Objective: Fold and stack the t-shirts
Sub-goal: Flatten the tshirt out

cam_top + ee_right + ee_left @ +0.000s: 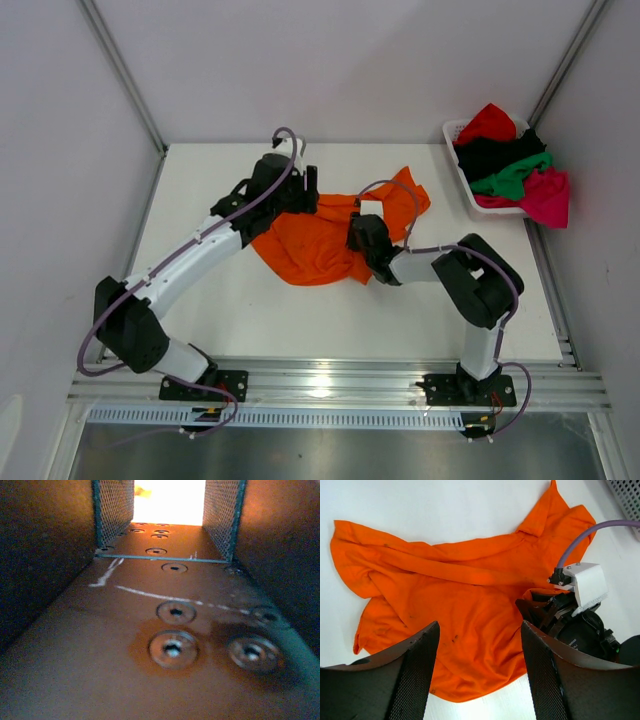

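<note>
A bright orange t-shirt (315,245) lies crumpled in the middle of the white table. In the left wrist view the orange t-shirt (465,595) spreads out wrinkled below me. My left gripper (305,195) hovers over its far left part, and the left gripper (480,630) is open with nothing between its fingers. My right gripper (358,232) rests low on the shirt's right side. The right gripper (169,500) has its mesh pads (115,510) apart, with a bright orange glow in the gap. The right gripper (545,612) also shows in the left wrist view, touching the cloth.
A white slatted basket (452,130) stands at the back right corner. It holds a red t-shirt (488,122), a black one (495,155), a green one (515,175) and a magenta one (548,195) hanging over its rim. A purple cable (590,532) arcs above the orange shirt.
</note>
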Controlling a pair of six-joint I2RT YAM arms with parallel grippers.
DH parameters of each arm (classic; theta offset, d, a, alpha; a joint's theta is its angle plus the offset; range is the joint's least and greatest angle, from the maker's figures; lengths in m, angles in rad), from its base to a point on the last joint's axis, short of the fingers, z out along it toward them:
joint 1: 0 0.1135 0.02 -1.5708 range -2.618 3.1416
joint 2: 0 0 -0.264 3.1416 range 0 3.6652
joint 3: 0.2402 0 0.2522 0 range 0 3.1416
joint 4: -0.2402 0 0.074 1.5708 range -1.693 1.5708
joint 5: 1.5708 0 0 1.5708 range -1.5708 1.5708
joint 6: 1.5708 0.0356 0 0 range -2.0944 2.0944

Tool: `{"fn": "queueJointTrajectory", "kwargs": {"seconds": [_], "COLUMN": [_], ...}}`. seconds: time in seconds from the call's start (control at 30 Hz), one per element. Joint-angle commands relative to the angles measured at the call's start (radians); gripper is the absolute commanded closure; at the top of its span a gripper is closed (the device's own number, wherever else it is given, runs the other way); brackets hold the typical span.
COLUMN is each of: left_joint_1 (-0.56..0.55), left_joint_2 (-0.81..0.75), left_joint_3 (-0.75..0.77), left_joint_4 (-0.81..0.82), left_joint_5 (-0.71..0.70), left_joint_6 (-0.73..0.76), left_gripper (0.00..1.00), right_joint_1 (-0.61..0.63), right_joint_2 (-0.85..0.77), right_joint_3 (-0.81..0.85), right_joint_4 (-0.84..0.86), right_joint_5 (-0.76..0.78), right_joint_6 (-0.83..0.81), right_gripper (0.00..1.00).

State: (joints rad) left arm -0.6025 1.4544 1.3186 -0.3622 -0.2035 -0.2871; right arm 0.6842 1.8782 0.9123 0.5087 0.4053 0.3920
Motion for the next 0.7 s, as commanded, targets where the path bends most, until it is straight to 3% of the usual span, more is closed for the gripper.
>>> {"fn": "queueJointTrajectory", "kwargs": {"seconds": [0.0,0.13,0.37,0.67], "left_joint_1": [-0.028,-0.045,-0.048,-0.049], "left_joint_2": [0.035,0.058,0.046,0.044], "left_joint_3": [0.048,0.054,0.048,0.034], "left_joint_4": [0.003,0.0,0.009,0.011], "left_joint_5": [0.019,0.013,0.012,0.021], "left_joint_6": [0.014,0.014,0.017,0.014], "left_gripper": [0.31,0.32,0.32,0.32], "right_joint_1": [0.009,0.026,0.049,0.063], "right_joint_2": [-0.051,-0.123,-0.293,-0.468], "right_joint_3": [-0.036,-0.078,-0.093,-0.203], "right_joint_4": [0.036,-0.005,-0.347,-0.499], "right_joint_5": [-0.013,0.021,0.168,0.184], "right_joint_6": [0.01,0.018,0.183,0.318], "right_gripper": [0.63,0.63,0.63,0.63]}}
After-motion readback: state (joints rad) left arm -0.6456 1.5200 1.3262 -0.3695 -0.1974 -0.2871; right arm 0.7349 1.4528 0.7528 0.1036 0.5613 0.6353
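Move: The right gripper sits low at the bunched right side of the orange t-shirt, whose near-right corner lies about 10 cm back and 3 cm to its right, some 4 cm below. The shirt's middle is about 3 cm ahead and 6 cm left, its far-right sleeve 13 cm ahead and 15 cm right. From the left gripper, high above, the shirt's middle lies roughly 5 cm ahead, 5 cm right and 22 cm down. Draw the right gripper, already part-open, off the bunched cloth: back about 7 cm and right some 6 cm towards the near-right corner, staying low at first, then lifting about 5 cm while it turns some 10 degrees clockwise. Leave its fingers as they are. Meanwhile ease the left gripper down and right a few centimetres over the shirt, then hold it there, open and touching nothing. ##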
